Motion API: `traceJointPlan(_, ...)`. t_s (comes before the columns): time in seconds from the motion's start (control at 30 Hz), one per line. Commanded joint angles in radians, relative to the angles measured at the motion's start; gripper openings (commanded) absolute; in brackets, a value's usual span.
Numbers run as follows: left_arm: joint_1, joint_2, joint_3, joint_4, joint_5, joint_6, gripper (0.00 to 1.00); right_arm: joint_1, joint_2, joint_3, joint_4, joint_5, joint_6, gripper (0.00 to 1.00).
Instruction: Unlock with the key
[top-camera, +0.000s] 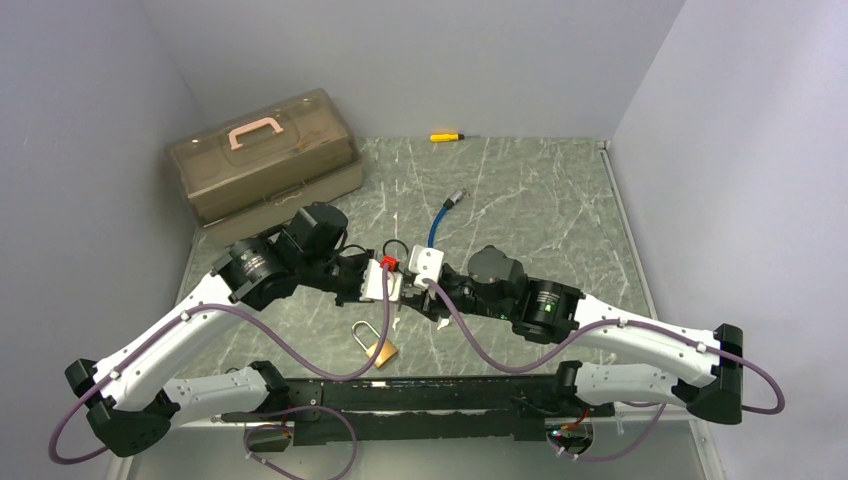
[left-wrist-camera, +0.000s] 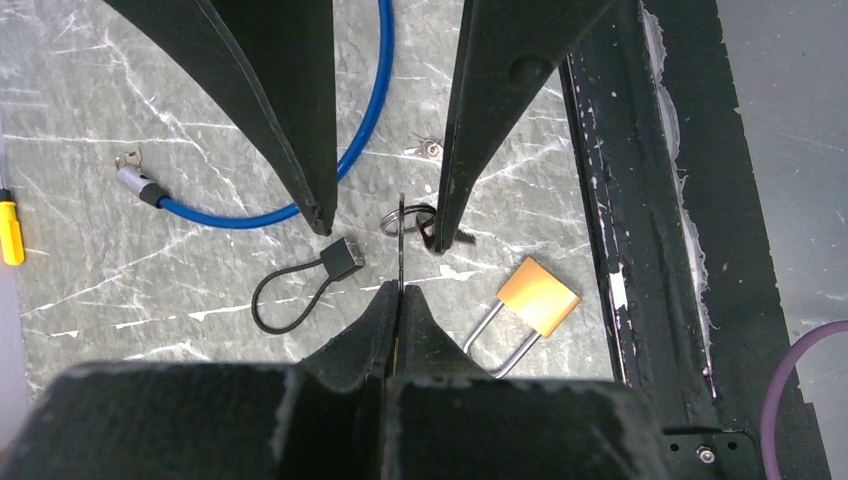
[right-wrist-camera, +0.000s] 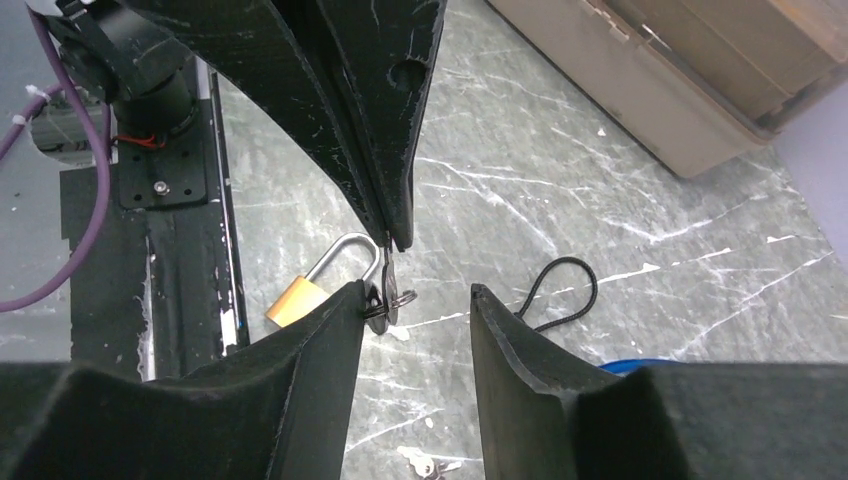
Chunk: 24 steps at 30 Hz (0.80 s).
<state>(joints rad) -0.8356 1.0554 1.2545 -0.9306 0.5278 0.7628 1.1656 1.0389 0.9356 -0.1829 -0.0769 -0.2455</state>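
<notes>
The key (left-wrist-camera: 398, 250) is seen edge-on as a thin blade pinched in my shut left gripper (left-wrist-camera: 398, 288), its ring (left-wrist-camera: 410, 219) hanging at the far end. My right gripper (right-wrist-camera: 415, 292) stands open facing it. The key's head and ring (right-wrist-camera: 389, 293) lie against the tip of its left finger (right-wrist-camera: 340, 320), while the other finger (right-wrist-camera: 500, 330) is well apart. The brass padlock (top-camera: 382, 352) lies flat on the table below both grippers with its steel shackle (left-wrist-camera: 492, 343) shut. Its keyhole does not show.
A black cord loop with a tag (left-wrist-camera: 300, 285) lies beside the padlock. A blue cable (top-camera: 437, 225) and a small bunch of keys (left-wrist-camera: 428, 148) lie further out. A tan toolbox (top-camera: 265, 155) stands back left and a yellow screwdriver (top-camera: 445, 136) at the back wall. The black base rail (left-wrist-camera: 640, 250) runs close by.
</notes>
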Motion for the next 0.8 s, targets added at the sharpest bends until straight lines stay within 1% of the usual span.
traceJointPlan(0.0,-0.008,-0.020,0.016,0.020,0.034,-0.012,0.00,-0.004,-0.046,-0.006,0.060,0.022,-0.008,0.46)
traceJointPlan(0.1,-0.007,-0.021,0.014,0.019,0.037,-0.012,0.00,-0.003,-0.054,-0.020,0.091,0.016,0.003,0.45)
traceJointPlan(0.2,-0.009,-0.021,0.014,0.018,0.035,-0.011,0.00,-0.003,-0.047,-0.018,0.102,0.001,0.008,0.41)
traceJointPlan(0.27,-0.008,-0.023,0.014,0.017,0.036,-0.010,0.00,-0.004,-0.037,-0.015,0.103,-0.009,0.006,0.36)
traceJointPlan(0.4,-0.011,-0.023,0.013,0.019,0.035,-0.010,0.00,-0.004,-0.010,-0.014,0.100,-0.020,0.002,0.23)
traceJointPlan(0.53,-0.010,-0.025,0.016,0.017,0.038,-0.012,0.00,-0.010,-0.004,-0.010,0.084,-0.026,0.001,0.01)
traceJointPlan(0.57,-0.010,-0.026,0.017,0.015,0.036,-0.011,0.00,-0.012,-0.001,-0.007,0.072,-0.025,0.002,0.00)
traceJointPlan(0.77,-0.011,-0.029,0.017,0.010,0.030,-0.003,0.00,-0.026,-0.003,0.014,-0.021,-0.020,-0.012,0.00)
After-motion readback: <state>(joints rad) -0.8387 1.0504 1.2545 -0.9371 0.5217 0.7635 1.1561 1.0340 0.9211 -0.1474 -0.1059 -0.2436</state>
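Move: The key ring hangs from the key that the left fingers hold. It lies about 1 cm back and 1 cm to the left of the right hand point, roughly at its height. From the left hand it is about 3 cm right and 2 cm lower. On the table, some 24 cm below the right hand, are the padlock, about 7 cm back and 4 cm left, and the black cable lock, about 9 cm straight ahead. The right fingers, nearly half open around the key ring, close on it and end pinching it. As they close, the right hand first lifts about 1 cm, then sinks most of the way back and edges a little left, with only a few degrees of roll. The left hand stays put and keeps its grip on the key. ##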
